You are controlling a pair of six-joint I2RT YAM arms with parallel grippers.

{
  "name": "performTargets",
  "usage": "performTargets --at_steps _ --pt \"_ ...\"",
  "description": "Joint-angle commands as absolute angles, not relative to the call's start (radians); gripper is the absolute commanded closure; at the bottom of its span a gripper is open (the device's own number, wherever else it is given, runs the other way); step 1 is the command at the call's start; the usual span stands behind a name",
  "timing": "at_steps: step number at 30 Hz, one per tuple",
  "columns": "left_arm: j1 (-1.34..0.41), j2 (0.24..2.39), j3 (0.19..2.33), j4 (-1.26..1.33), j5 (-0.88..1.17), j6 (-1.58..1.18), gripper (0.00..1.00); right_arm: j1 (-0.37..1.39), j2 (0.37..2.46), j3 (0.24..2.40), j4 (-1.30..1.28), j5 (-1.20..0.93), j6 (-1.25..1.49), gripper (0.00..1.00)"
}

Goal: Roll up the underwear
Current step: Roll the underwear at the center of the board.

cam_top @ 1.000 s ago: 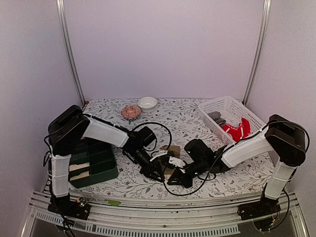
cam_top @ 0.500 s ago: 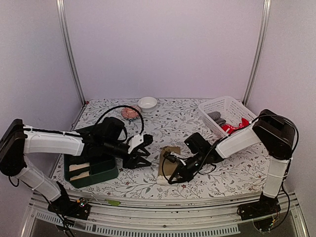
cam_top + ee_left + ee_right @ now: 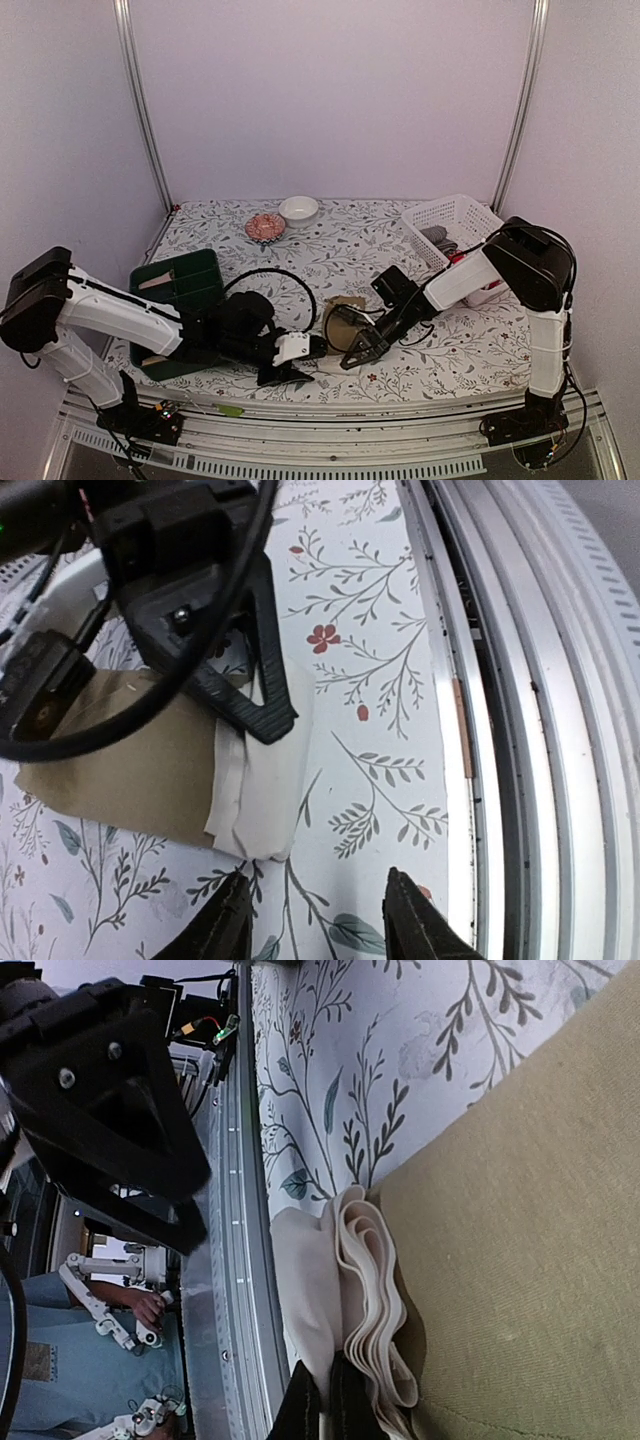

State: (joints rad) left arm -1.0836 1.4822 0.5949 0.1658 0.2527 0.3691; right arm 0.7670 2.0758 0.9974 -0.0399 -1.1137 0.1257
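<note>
The khaki-tan underwear lies near the table's front edge, its cream waistband folded over on the near side. My right gripper is shut on that cream edge; in the right wrist view its fingers pinch the layered cream folds beside the khaki cloth. Low and just left of the garment, my left gripper stands open. In the left wrist view the left gripper is over bare tablecloth, a little short of the cream edge. A grey piece lies in the basket.
A white basket stands at the back right, behind the right arm. A dark green box sits at the left by the left arm. A white bowl and a pink dish are at the back. The metal rail runs along the front edge.
My left gripper opened wider, swung out left, then came back low by the front edge. My right gripper stayed shut on the cream edge.
</note>
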Motion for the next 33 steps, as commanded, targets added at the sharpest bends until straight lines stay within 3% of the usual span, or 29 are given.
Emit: performTargets --at_steps 1,13,17,21,22,24,27,33 --pt "-1.132 1.581 0.662 0.247 0.191 0.424 0.55 0.756 2.150 1.028 -0.097 -1.121 0.146 1.00" --pt "-1.147 1.755 0.756 0.291 0.147 0.516 0.59 0.753 2.183 1.055 -0.131 -1.114 0.145 1.00" --pt "-1.149 1.810 0.785 0.259 0.144 0.542 0.70 0.752 2.173 1.054 -0.131 -1.105 0.143 1.00" --pt "-1.149 1.852 0.811 0.196 0.141 0.545 0.88 0.752 2.136 1.044 -0.121 -1.070 0.130 1.00" --pt "-1.148 1.855 0.821 0.173 0.149 0.532 0.93 0.751 2.119 1.039 -0.116 -1.045 0.127 0.99" --pt "-1.141 1.851 0.833 0.122 0.207 0.515 0.99 0.745 2.069 1.026 -0.112 -0.997 0.122 0.83" --pt "-1.132 1.847 0.853 0.040 0.281 0.477 1.00 0.717 1.961 0.994 -0.102 -0.915 0.116 0.68" --pt "-1.095 1.869 0.921 -0.088 0.410 0.404 1.00 0.696 1.677 0.844 -0.035 -0.689 0.091 0.61"
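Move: My right fingers still pinch the underwear's folded waistband; its middle sits about 1 cm to their left, level with them. My open left hand hangs over the near edge of the board, with that waistband about 2 cm ahead, 6 cm to its right and 5 cm below. The tan body of the underwear lies some 8 cm ahead of the waistband, and the green box's middle roughly 25 cm left of my left hand and 13 cm farther out. I lower my left hand about 5 cm while carrying it some 5 cm right and a touch forward onto the waistband, and shut its fingers on the cloth; my right hand holds nearly still until then. Next my right fingers open and come free forward, up and to the right, as my left hand keeps its pinch, draws back 1 to 2 cm and tips some 10 degrees finger-roll-wise. ##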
